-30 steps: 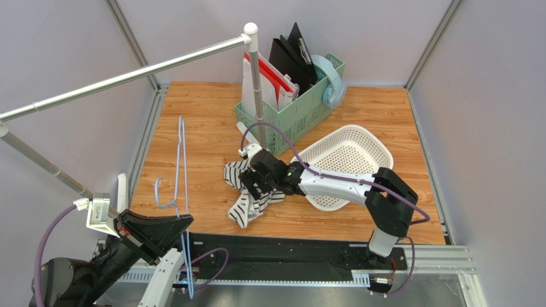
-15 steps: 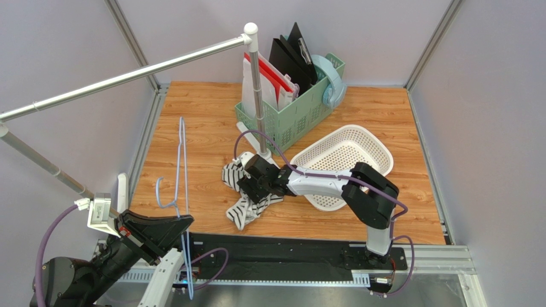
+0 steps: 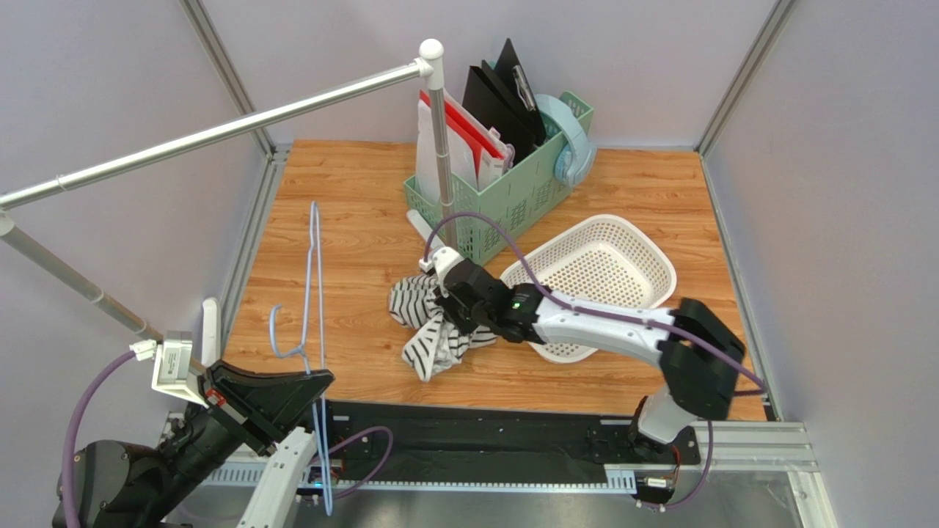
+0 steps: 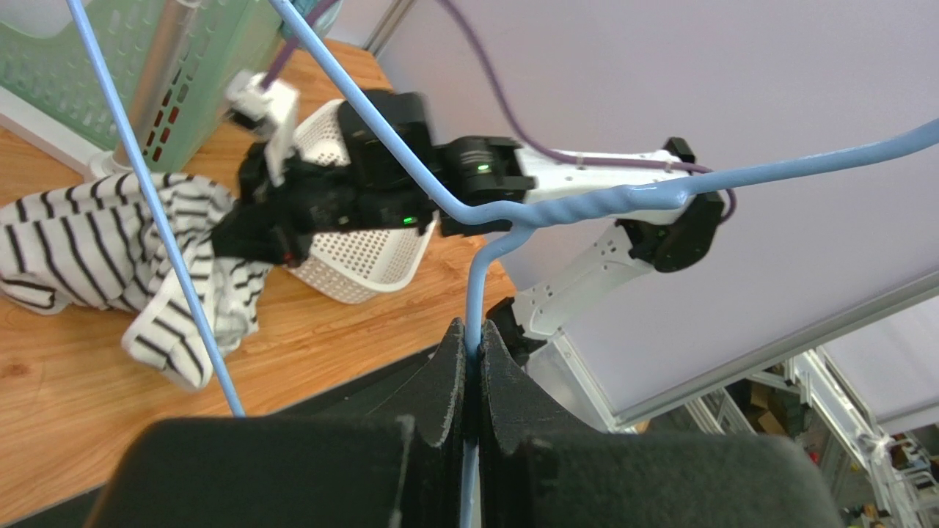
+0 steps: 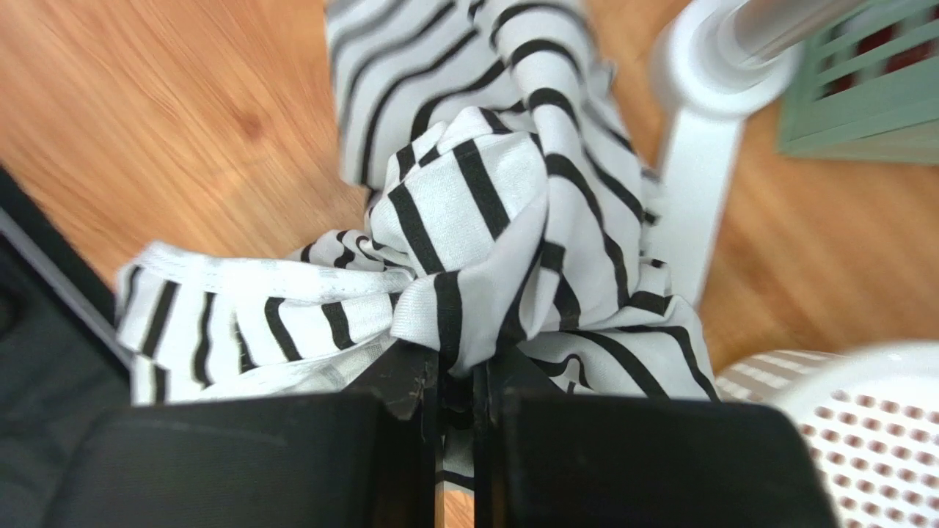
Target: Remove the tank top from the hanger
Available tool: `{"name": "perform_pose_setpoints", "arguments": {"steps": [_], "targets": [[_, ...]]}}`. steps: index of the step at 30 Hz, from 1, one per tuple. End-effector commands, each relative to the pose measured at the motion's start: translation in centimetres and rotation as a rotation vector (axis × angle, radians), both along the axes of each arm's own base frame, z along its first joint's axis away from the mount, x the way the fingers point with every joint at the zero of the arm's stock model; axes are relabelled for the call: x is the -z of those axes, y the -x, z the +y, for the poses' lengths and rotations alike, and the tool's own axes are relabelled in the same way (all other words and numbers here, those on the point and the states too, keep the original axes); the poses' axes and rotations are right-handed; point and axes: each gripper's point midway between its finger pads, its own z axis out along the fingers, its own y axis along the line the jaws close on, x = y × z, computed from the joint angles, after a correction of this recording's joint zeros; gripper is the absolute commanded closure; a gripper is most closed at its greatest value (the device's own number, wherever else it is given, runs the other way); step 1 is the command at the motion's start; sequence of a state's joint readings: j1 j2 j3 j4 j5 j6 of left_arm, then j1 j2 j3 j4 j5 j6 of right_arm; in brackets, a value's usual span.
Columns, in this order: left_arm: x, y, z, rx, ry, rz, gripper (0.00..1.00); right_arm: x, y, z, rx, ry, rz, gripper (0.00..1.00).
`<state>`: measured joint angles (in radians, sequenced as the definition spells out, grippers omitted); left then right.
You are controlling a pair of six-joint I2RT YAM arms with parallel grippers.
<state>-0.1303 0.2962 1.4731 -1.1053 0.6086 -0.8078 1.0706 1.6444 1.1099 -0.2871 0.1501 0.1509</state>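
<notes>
The black-and-white striped tank top (image 3: 424, 325) lies bunched on the wooden table, off the hanger. My right gripper (image 3: 450, 319) is shut on a fold of the tank top (image 5: 474, 237), with cloth pinched between its black fingers (image 5: 410, 380). The thin light-blue hanger (image 3: 312, 288) stands bare at the left, tilted up over the table. My left gripper (image 3: 317, 387) is shut on the hanger's wire (image 4: 474, 303) just below its twisted neck, near the table's front edge. The hanger's arms (image 4: 154, 209) cross the left wrist view, where the tank top (image 4: 99, 248) is also seen.
A silver rail (image 3: 220, 130) on a white post (image 3: 441, 154) spans the left side. A green crate (image 3: 518, 176) with folders stands at the back. A white perforated basket (image 3: 601, 270) lies right of the tank top, next to my right arm.
My right gripper has shut on the tank top and pulled the bunched cloth slightly rightward. The left gripper and the hanger have stayed put.
</notes>
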Motion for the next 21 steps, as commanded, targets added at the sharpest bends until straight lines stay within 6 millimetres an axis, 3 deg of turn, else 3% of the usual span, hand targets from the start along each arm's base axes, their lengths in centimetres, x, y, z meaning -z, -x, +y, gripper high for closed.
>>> {"name": "perform_pose_setpoints", "arguments": {"steps": [1,3,7,13,16,21], "targets": [[0.0,-1.1,-0.2,0.008,-0.005,-0.001,1.0,-11.0,-0.7,-1.2,0.072,-0.234,-0.168,1.0],[-0.1,-1.3,-0.3,0.008,0.001,-0.002,1.0,-14.6,-0.7,-2.7,0.103,-0.283,-0.22,1.0],[0.1,-1.7,-0.4,0.013,0.004,0.002,1.0,-19.5,-0.7,-5.9,0.167,-0.332,-0.302,1.0],[0.3,-1.9,-0.5,0.017,0.011,0.009,1.0,-25.1,-0.8,-12.1,0.312,-0.374,-0.407,1.0],[0.3,-1.9,-0.5,0.02,0.013,0.005,1.0,-26.8,-1.1,-16.1,0.419,-0.364,-0.462,1.0],[0.3,-2.1,-0.7,0.027,0.025,0.009,1.0,-26.3,-2.4,-21.6,0.589,-0.311,-0.485,1.0]]}}
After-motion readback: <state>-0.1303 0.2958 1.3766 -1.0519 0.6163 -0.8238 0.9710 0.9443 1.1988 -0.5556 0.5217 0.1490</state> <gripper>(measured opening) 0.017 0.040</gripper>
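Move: About 23 cm to the right hand's right and some 4 cm ahead stands the white basket, its middle roughly 4 cm lower; this hand already grips the bunched tank top. The rack post's foot is about 8 cm straight ahead, 7 cm below, and the green bin some 20 cm ahead and 8 cm to the right, at about hand height. From the left hand the basket lies roughly 33 cm right, 27 cm ahead and 37 cm down. Hoisting the still-pinched tank top, the right hand first rises steeply, then sweeps right towards the white basket while climbing more slowly, about 25 cm up and 16 cm right in all. Its fingers stay shut while the wrist tilts them upward and swings clockwise, about 25 degrees each. The left hand keeps the hanger and eases a couple of centimetres forward and slightly down. ##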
